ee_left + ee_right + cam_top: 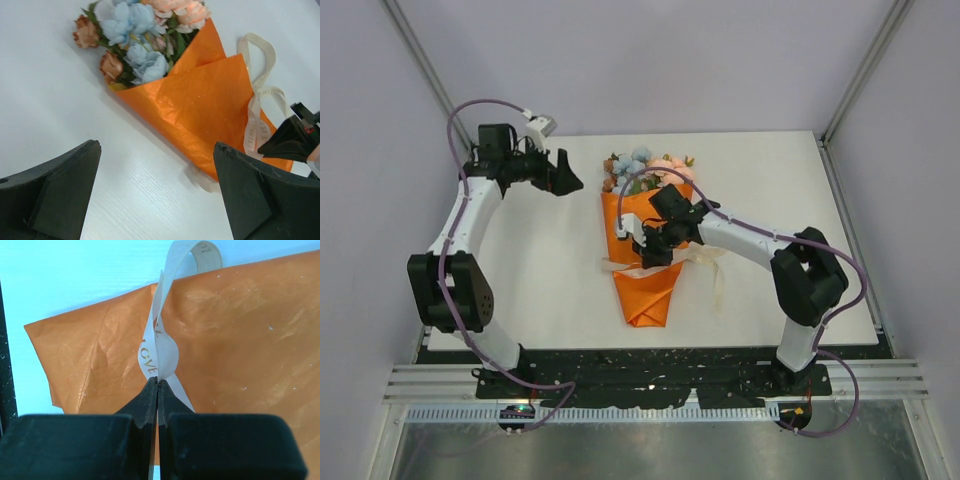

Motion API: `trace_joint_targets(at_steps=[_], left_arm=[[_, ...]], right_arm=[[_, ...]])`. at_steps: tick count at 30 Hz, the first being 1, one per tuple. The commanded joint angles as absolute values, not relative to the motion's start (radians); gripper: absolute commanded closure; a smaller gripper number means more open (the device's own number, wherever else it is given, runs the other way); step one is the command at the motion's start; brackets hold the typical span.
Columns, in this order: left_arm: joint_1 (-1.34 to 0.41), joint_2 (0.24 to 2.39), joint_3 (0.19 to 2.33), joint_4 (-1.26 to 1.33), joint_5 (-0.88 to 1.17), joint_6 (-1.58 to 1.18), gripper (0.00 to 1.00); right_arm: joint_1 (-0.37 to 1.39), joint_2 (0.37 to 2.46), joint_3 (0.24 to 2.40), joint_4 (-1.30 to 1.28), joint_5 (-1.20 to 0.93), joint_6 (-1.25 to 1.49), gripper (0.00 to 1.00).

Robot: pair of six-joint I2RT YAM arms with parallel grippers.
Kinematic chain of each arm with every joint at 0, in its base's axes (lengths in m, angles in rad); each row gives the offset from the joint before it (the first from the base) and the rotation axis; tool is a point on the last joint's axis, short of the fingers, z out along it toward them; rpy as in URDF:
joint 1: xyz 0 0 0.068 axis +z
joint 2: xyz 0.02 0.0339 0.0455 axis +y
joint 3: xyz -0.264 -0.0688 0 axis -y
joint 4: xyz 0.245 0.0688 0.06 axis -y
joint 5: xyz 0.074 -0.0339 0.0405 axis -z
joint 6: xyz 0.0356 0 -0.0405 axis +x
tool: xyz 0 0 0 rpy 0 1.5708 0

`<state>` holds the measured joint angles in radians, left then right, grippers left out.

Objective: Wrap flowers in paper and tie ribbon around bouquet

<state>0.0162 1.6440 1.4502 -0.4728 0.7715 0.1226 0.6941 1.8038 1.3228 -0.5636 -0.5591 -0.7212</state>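
The bouquet lies in the middle of the table: pale blue, pink and peach flowers (645,168) point to the far side, and the orange paper (645,285) is folded into a cone around the stems. The cream ribbon (710,262) crosses the cone and loops off to its right. My right gripper (645,250) is over the cone's middle, shut on the ribbon (160,347), with the paper (240,350) behind it. My left gripper (565,180) hangs open to the left of the flowers (130,45), apart from them, its jaws wide over bare table (157,147) beside the paper (200,105).
The white table (520,290) ends at a black strip (650,365) by the arm bases. Grey walls and metal posts (860,70) close in the back and sides. The right arm (760,240) reaches in from the right across the ribbon's loose loops.
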Motion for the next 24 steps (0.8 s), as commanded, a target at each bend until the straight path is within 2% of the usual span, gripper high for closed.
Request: trace_joint_targets(at_steps=[1,2,3,5,14,21,24], left_arm=[[-0.08,1.683,1.479,-0.703,0.851,0.264,0.05],[-0.106,1.674,1.442,-0.674,0.867,0.253,0.12],[-0.133,1.671,1.412,-0.666,0.868,0.249,0.24],[-0.201,1.681,1.387,-0.684,0.865,0.258,0.38],[-0.337,1.781,1.353,-0.646,0.89,0.133,0.37],[-0.397,1.907,1.468,-0.784,0.882,0.192,0.43],[-0.41,1.94,1.488,-0.825,0.902,0.204,0.49]], right_arm=[[0.707,1.714,1.287,-0.543,-0.572,-0.767,0.94],[0.71,1.707,1.278,-0.531,-0.566,-0.772,0.95],[0.713,1.695,1.26,-0.523,-0.561,-0.77,0.94],[0.716,1.683,1.243,-0.506,-0.557,-0.776,0.94],[0.726,1.644,1.241,-0.469,-0.601,-0.735,0.95],[0.73,1.635,1.236,-0.468,-0.601,-0.759,0.95],[0.732,1.617,1.21,-0.454,-0.604,-0.765,0.94]])
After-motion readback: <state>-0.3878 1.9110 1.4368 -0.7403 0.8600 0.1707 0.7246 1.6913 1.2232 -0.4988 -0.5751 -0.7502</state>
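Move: The ribbon stretch pinched at the right fingertips is the left hand's aim: about 16 cm back, 19 cm right and 15 cm below it, and right at the right hand's own point. From the left hand, the orange paper's middle is some 12 cm back, 20 cm right and 18 cm down; the flower heads lie roughly 8 cm ahead, 19 cm right and 17 cm down. The ribbon's bend at the paper's left edge is about 17 cm back, 9 cm right, 19 cm down. The ribbon stays pinched in the right fingers, which draw it back about 2 cm and then lift slightly. Towards it the open left hand swings right, back and down over the paper, some 23 cm in all, slowing as it nears the right gripper; it tips downward and turns clockwise while its fingers narrow from wide open to about half. No left-hand grip yet. ##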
